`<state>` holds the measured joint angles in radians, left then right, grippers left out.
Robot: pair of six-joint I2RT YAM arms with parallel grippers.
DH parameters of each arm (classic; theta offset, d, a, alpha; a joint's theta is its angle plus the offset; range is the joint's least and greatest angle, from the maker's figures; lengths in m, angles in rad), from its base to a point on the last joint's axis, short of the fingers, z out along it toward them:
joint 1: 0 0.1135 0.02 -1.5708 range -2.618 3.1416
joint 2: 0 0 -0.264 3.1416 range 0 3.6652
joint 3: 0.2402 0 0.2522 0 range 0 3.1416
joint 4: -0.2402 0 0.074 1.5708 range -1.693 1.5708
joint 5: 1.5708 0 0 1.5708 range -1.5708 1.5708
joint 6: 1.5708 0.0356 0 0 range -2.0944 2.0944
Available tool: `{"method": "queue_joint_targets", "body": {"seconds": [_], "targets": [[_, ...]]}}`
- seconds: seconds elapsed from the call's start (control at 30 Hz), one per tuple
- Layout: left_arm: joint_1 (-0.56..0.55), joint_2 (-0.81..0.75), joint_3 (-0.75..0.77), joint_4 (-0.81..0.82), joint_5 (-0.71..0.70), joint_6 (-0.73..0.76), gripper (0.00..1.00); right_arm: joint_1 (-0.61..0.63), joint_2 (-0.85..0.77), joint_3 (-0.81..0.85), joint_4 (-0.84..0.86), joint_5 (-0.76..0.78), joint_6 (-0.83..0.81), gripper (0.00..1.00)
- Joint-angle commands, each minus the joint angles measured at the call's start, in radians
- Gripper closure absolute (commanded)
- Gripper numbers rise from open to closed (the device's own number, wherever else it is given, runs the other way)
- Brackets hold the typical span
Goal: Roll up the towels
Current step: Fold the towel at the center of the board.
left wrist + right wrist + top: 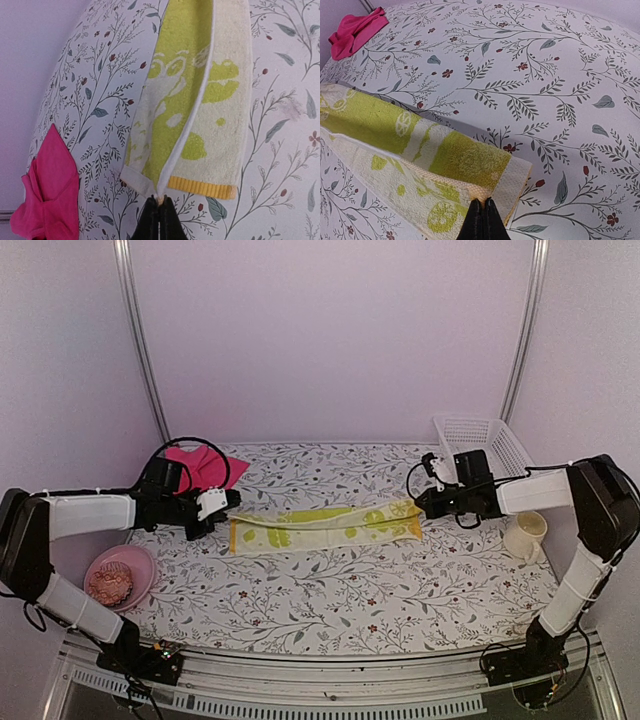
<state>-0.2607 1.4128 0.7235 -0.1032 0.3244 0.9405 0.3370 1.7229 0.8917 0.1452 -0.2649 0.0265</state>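
Note:
The yellow-green towel (pixel 325 526) is stretched lengthwise across the middle of the floral table, folded along its length. My left gripper (pixel 232 500) is shut on its left end; in the left wrist view the black fingertips (pixel 160 202) pinch the white edge of the yellow-green towel (pixel 200 100). My right gripper (pixel 420 502) is shut on the right end, and the right wrist view shows the tips (pixel 483 202) clamping the hem of the yellow-green towel (pixel 465 160). The pink towel (pixel 200 465) lies crumpled at the back left, behind the left arm; it shows too as pink towel (pixel 47 195) and pink towel (pixel 355 30).
A pink bowl (pixel 138 562) holding something knobbly sits at the front left. A white basket (pixel 490 440) stands at the back right, and a cream mug (pixel 525 535) sits under the right arm. Pale walls close in the table on three sides.

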Motion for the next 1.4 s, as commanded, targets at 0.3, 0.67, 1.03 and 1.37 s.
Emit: {"method": "queue_joint_targets", "body": {"seconds": [0.3,0.67,1.03,1.37], "targets": [[-0.026,0.02,-0.013,-0.11,0.022,0.04,1.0,0.053,0.013,0.015,-0.104,0.047,0.021,0.98],[-0.067,0.07,-0.006,-0.138,-0.019,0.047,1.0,0.067,0.01,0.011,-0.148,0.094,0.035,0.98],[-0.093,0.103,0.001,-0.158,-0.068,0.054,1.0,0.067,0.01,0.024,-0.168,0.117,0.049,0.98],[-0.1,0.135,-0.002,-0.134,-0.127,0.05,0.98,0.067,0.009,0.029,-0.176,0.107,0.041,0.98]]}}
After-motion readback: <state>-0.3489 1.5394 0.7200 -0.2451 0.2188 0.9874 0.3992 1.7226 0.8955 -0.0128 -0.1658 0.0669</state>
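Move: Each closed gripper holds a far corner of the green-and-white towel, raised and partly brought over. The matching near corner lies about 5 cm back and 8 cm below the left hand, 5 cm back and 7 cm below the right. From the left hand, the pink towel lies some 22 cm ahead, 9 cm left; from the right, the mug is 4 cm back, 21 cm right, and the white basket 23 cm ahead, 18 cm right. Both grippers, still pinching, lower the towel's edge down and back towards its near edge: left 8 cm, right 4. ##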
